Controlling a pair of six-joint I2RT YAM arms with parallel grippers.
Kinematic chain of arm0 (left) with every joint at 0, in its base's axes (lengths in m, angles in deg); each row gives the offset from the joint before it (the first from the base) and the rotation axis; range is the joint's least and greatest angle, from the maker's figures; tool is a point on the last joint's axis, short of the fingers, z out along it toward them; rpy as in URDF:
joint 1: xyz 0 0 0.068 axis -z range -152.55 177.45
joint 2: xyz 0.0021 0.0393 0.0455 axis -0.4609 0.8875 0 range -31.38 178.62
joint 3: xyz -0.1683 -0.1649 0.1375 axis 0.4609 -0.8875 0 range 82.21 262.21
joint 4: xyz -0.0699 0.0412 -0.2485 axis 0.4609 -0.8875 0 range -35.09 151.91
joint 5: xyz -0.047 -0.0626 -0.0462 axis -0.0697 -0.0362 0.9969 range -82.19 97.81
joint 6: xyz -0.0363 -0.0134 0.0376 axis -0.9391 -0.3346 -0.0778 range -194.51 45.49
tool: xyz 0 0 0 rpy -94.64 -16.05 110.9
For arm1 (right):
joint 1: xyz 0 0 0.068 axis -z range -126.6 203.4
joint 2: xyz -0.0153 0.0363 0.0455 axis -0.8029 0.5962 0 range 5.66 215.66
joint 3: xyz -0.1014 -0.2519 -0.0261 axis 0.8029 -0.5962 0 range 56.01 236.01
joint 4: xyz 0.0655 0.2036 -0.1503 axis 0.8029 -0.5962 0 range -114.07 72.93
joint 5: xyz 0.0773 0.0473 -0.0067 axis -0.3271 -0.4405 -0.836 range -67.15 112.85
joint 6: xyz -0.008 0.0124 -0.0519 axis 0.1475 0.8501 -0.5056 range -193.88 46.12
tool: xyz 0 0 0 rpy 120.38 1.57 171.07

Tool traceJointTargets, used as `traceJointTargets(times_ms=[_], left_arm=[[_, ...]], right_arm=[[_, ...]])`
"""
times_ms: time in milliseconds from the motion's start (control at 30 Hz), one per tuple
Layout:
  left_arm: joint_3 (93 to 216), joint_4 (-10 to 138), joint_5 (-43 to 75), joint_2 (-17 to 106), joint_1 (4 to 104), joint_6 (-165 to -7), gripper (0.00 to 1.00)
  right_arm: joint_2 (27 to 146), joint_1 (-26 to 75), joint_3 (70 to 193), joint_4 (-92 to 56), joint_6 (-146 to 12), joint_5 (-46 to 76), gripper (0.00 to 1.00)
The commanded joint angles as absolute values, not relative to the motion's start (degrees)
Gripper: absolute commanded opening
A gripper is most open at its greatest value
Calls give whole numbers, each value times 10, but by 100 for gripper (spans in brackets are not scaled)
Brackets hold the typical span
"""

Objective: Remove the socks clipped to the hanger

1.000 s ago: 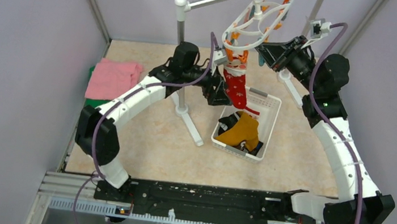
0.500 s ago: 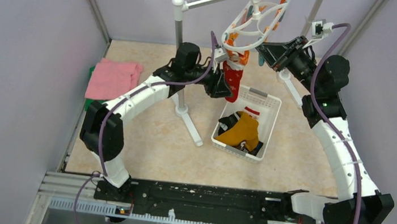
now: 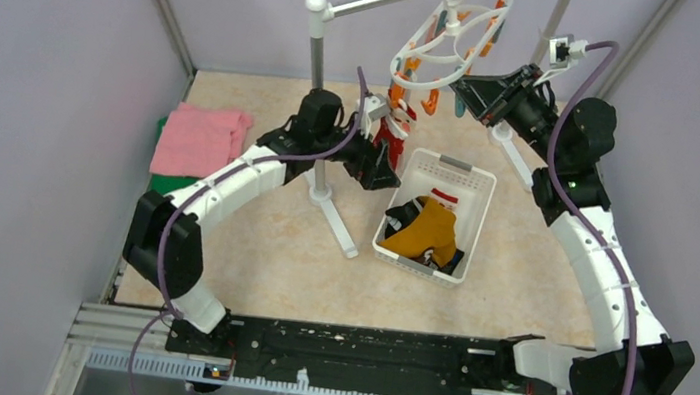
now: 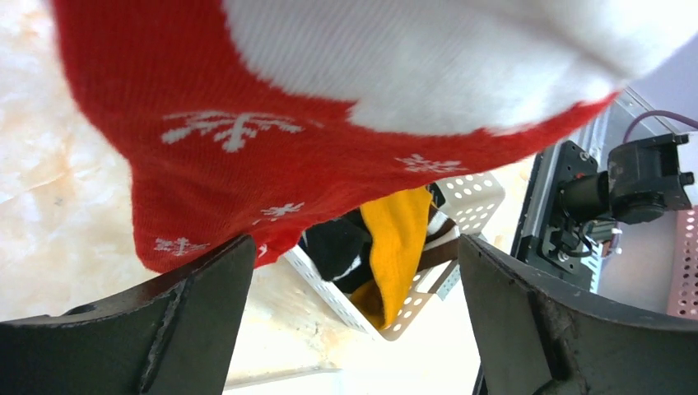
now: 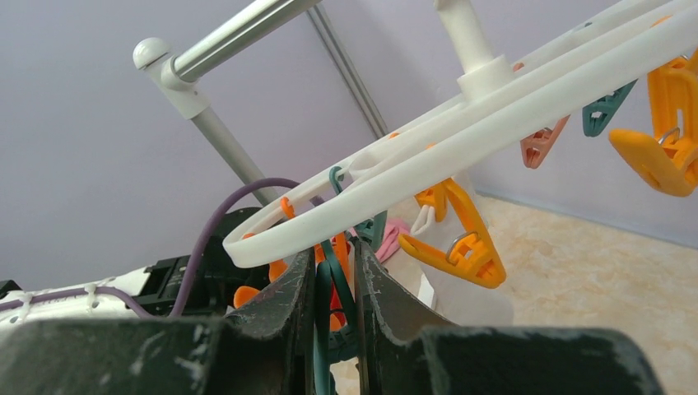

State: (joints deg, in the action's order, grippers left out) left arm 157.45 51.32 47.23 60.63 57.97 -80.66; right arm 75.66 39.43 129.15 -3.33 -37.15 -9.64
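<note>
The white oval hanger [image 3: 452, 34] hangs from the rack bar, with orange and teal clips dangling. A red sock with white snowflakes and a white patch [image 3: 393, 137] hangs under its near-left side. In the left wrist view this sock [image 4: 272, 140] fills the top, just above my left gripper [image 4: 355, 247], whose jaws stand wide apart and hold nothing. In the top view the left gripper [image 3: 377, 166] sits just below-left of the sock. My right gripper [image 3: 460, 88] is shut on a teal clip [image 5: 325, 313] under the hanger ring [image 5: 461, 140].
A white perforated basket [image 3: 473, 187] stands right of the rack base and holds a mustard sock [image 3: 422, 232] and a black sock [image 4: 337, 247]. The grey rack pole [image 3: 320, 63] rises beside the left arm. A folded pink cloth [image 3: 197, 138] lies at the left wall.
The red sock has swung left, toward the pole, and now looks shorter from above. The left arm has drawn back left with it. The right gripper has stayed on the clip.
</note>
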Motion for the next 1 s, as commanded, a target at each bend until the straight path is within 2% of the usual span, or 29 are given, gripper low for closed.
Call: traceJointTargets(times_ms=[0,300,600,833,967], left_arm=[[1581,525,433,583,572,-808,99],[1600,543,434,608,572,-824,99],[1535,502,497,586,573,-817,99],[1497,482,411,540,574,-786,99],[1527,483,400,549,577,-784,99]], right_arm=[[765,405,1290,-56,-356,-102,4],[762,406,1295,-64,-356,-103,4],[767,410,1304,-65,-356,-105,3],[769,411,1303,-62,-352,-109,3],[768,412,1302,-60,-351,-111,3]])
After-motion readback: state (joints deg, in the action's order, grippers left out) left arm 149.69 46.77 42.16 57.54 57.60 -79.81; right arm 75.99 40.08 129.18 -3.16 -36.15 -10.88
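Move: The red Santa sock hangs very near the left hand's open fingers, its middle about 3 cm ahead, 1 cm left and 7 cm above. Its orange clip is roughly 4 cm ahead and 18 cm above. The basket lies 4 cm ahead, 13 cm right and 18 cm below; the stand's left post is 7 cm ahead and 16 cm left. From the right hand, the sock is about 1 cm ahead, 12 cm left and 16 cm below. With its fingers staying wide open, the left hand draws off from the red Santa sock: first a small nudge of some 1.5 cm forward, then about 5 cm down while going back and to the left by some 3 cm each, the fingers tipping slightly further down. The right hand stays put, still pinching the green clip at the hanger's rim. ##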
